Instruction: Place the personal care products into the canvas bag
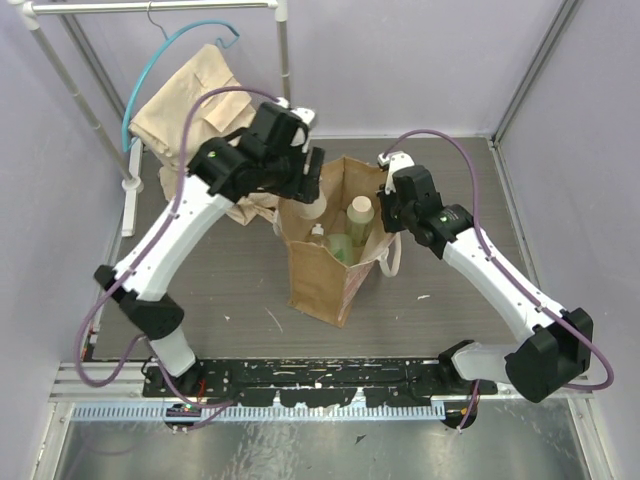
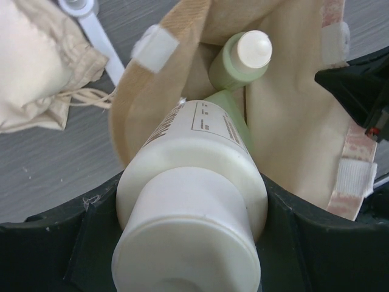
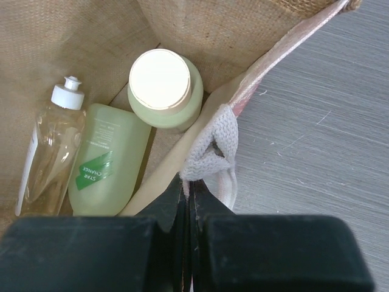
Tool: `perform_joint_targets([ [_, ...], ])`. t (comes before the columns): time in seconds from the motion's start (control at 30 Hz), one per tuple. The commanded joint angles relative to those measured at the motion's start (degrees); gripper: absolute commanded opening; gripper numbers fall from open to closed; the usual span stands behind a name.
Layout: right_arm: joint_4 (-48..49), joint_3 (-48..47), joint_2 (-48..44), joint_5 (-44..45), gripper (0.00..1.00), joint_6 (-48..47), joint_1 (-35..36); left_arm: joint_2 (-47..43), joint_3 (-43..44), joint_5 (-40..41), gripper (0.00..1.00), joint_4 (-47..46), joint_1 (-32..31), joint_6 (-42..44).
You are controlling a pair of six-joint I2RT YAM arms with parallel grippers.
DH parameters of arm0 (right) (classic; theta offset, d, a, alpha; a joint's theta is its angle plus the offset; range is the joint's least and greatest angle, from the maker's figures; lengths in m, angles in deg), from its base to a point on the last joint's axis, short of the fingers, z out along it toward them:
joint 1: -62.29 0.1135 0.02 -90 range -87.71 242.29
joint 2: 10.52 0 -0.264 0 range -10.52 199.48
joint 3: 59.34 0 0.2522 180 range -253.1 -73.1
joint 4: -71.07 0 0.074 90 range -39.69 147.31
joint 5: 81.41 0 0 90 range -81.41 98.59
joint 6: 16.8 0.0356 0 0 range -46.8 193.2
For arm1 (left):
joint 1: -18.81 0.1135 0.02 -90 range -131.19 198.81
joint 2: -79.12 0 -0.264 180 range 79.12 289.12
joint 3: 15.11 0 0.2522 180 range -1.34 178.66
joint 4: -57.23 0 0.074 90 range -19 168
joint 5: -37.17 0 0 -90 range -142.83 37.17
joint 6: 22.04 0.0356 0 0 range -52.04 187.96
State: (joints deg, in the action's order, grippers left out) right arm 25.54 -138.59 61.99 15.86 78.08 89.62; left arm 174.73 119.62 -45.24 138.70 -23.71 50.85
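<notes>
The canvas bag (image 1: 325, 285) stands open at mid-table. My left gripper (image 2: 189, 213) is shut on the cream bottle (image 2: 194, 182), holding it by its upper end over the bag's mouth, tilted down into it (image 1: 312, 208). Inside the bag lie the amber white-capped bottle (image 3: 48, 146), the green cylinder (image 3: 106, 161) and the rounder green bottle with a cream top (image 3: 163, 88). My right gripper (image 3: 188, 182) is shut on the bag's right rim beside the whitish strap handle (image 3: 209, 149), where the top view also shows this right gripper (image 1: 392, 215).
A beige folded garment (image 1: 195, 100) hangs from a teal hanger (image 1: 150, 70) on a white rack at the back left; its hem reaches the table beside the bag (image 2: 36, 67). The rack's white foot (image 1: 130, 185) stands on the left. Purple walls enclose the table.
</notes>
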Motion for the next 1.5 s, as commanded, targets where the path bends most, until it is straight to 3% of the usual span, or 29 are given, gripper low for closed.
perform_joint_targets([
  [0.0,-2.51,-2.3,-0.49,-4.32,0.01,1.2,1.68,6.45,9.16,3.87,0.0,-1.94,-3.74,3.51],
  [0.17,-3.48,-4.63,-1.72,-3.19,0.01,1.69,1.94,10.29,9.8,5.77,0.0,-1.78,-6.14,3.94],
  [0.77,1.07,-1.24,-6.34,-0.56,0.01,9.37,1.94,9.37,-5.62,1.15,0.0,-13.22,-12.53,-2.75],
  [1.23,1.27,0.46,-8.29,3.22,0.01,9.88,1.16,5.68,-20.91,-0.48,0.0,-24.17,-13.04,-7.81],
  [1.47,1.19,0.48,-8.26,2.84,0.01,10.4,1.07,10.61,-18.67,0.65,0.0,-21.79,-13.1,-7.81],
])
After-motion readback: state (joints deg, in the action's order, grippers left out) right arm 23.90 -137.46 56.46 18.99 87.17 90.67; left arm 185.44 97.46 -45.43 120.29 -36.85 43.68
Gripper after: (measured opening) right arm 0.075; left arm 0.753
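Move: My left hand holds the white bottle just inside the bag's left rim. The free front part of the bag lies about 11 cm to its right, 6 cm back and 25 cm below. The green bottle lies some 9 cm right and 2 cm back, the clear pump bottle about 3 cm right and 3 cm back, the cream-capped bottle 12 cm right and 2 cm ahead. From my right hand, shut on the bag's right handle, that front space is about 9 cm left, 6 cm back and 12 cm down. I carry the white bottle down into the canvas bag with my left hand, sinking about 17 cm while shifting some 11 cm right and a little back, towards the space in front of the green bottle. The fingers keep their grip and tip about 10 degrees steeper. My right hand goes on pinching the handle base and draws it roughly 2 cm up and slightly back. ##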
